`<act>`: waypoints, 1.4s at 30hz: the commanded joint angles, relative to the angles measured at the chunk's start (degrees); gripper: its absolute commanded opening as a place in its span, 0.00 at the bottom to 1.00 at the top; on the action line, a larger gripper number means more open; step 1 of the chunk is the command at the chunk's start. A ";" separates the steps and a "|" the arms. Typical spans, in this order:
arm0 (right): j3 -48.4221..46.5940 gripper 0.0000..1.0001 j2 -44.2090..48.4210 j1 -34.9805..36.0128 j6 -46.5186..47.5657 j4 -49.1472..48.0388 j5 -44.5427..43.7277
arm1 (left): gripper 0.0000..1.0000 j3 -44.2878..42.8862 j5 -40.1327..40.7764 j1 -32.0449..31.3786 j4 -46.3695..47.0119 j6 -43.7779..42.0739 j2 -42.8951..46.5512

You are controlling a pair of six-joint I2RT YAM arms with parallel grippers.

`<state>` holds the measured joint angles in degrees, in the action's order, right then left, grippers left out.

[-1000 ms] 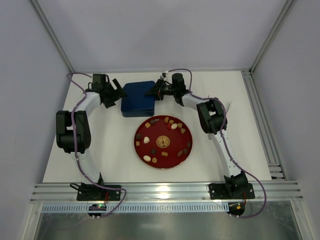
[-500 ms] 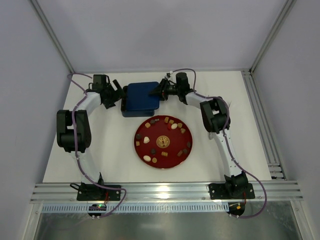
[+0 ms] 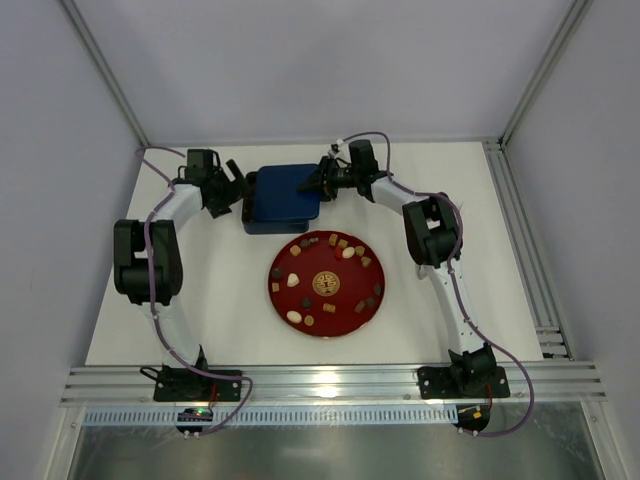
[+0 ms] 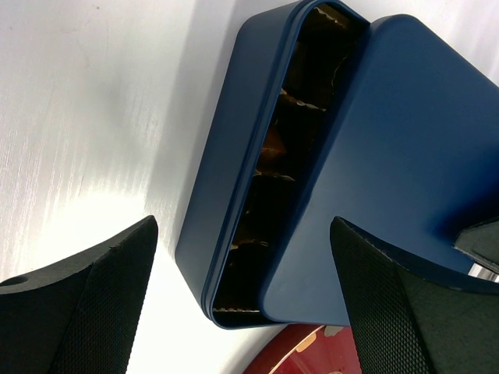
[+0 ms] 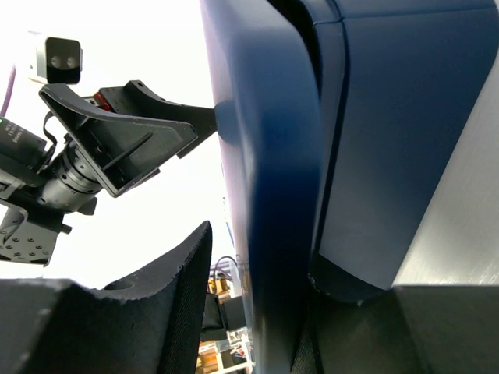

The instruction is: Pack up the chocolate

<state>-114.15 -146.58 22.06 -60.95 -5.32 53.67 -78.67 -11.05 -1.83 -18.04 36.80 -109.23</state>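
Observation:
The chocolate (image 3: pixel 348 253) lies as several small brown and cream pieces on the red plate (image 3: pixel 335 310). Behind it stands the dark blue tin (image 3: pixel 262 222), its lid (image 3: pixel 285 190) slid right and tilted, resting askew on the base. My left gripper (image 3: pixel 240 190) is open at the tin's left side. In the left wrist view its wide-apart fingers (image 4: pixel 109 288) frame the tin's base (image 4: pixel 226 195), the lid (image 4: pixel 398 171) and the dark gap between them. My right gripper (image 5: pixel 288 265) straddles the lid's right edge (image 5: pixel 273 156), one finger (image 5: pixel 171 296) standing clear of it.
The red plate's edge (image 4: pixel 312 354) shows just beyond the tin's near corner. Grey walls and metal posts enclose the white table (image 3: pixel 470 300). A rail (image 3: pixel 330 385) runs along the front edge by both arm bases.
The lid has shifted right and risen off the tin's base, opening a gap on the left. My right gripper moved slightly up and right, and its jaws have widened. The left arm stayed still.

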 commanded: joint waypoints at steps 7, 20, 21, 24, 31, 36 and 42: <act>-0.82 0.47 4.81 -0.35 5.05 8.05 -1.64 | 0.89 -0.69 0.33 -0.37 0.55 -1.29 -0.46; 1.21 0.52 6.40 -1.50 6.28 9.37 -1.73 | 0.90 -1.39 -1.25 -1.43 0.55 -2.25 -1.77; 1.38 0.53 6.40 -1.59 6.37 9.45 -1.73 | 0.90 -1.48 -1.43 -1.51 0.55 -2.26 -2.04; 2.08 0.54 6.75 -1.85 6.37 9.19 -1.55 | 0.90 -1.40 -2.48 -1.60 1.34 -2.26 -2.30; 3.67 0.58 7.89 -2.64 6.28 7.87 -0.50 | 0.91 -0.61 -6.44 -1.69 4.68 -1.99 -2.48; 5.69 0.61 8.86 -3.34 6.19 7.08 -0.15 | 0.91 -0.60 -8.55 -1.69 6.53 -1.47 -2.83; 6.92 0.62 9.82 -3.87 7.16 8.14 -0.06 | 0.91 -1.22 -9.96 -1.69 7.23 -1.03 -3.18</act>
<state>-108.36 -140.20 18.87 -55.24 1.43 53.95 -78.67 -18.98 -3.36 -13.67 35.59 -112.03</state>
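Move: The chocolate box's middle lies about 11 cm to the right hand's left, 3 cm back and 3 cm below; the blue lid, between that hand's fingers at its right edge, has its middle 8 cm left, 2 cm back and about 1 cm lower. From the left hand, the box's middle is 9 cm right, 3 cm back, 4 cm below, and the lid's is 11 cm right, 2 cm back, 1 cm below. The red plate sits some 24 cm behind the right hand, 1 cm to its right and 6 cm lower. Rightward go both hands, some 4 cm each. The right creeps steadily off with a slight rise, the lid's right edge still between its fingers as they open noticeably wider. The left, wide open with its inner finger at the lid's left part, first sinks about 1.5 cm, then follows right while rising 1 cm and turning slightly clockwise. ##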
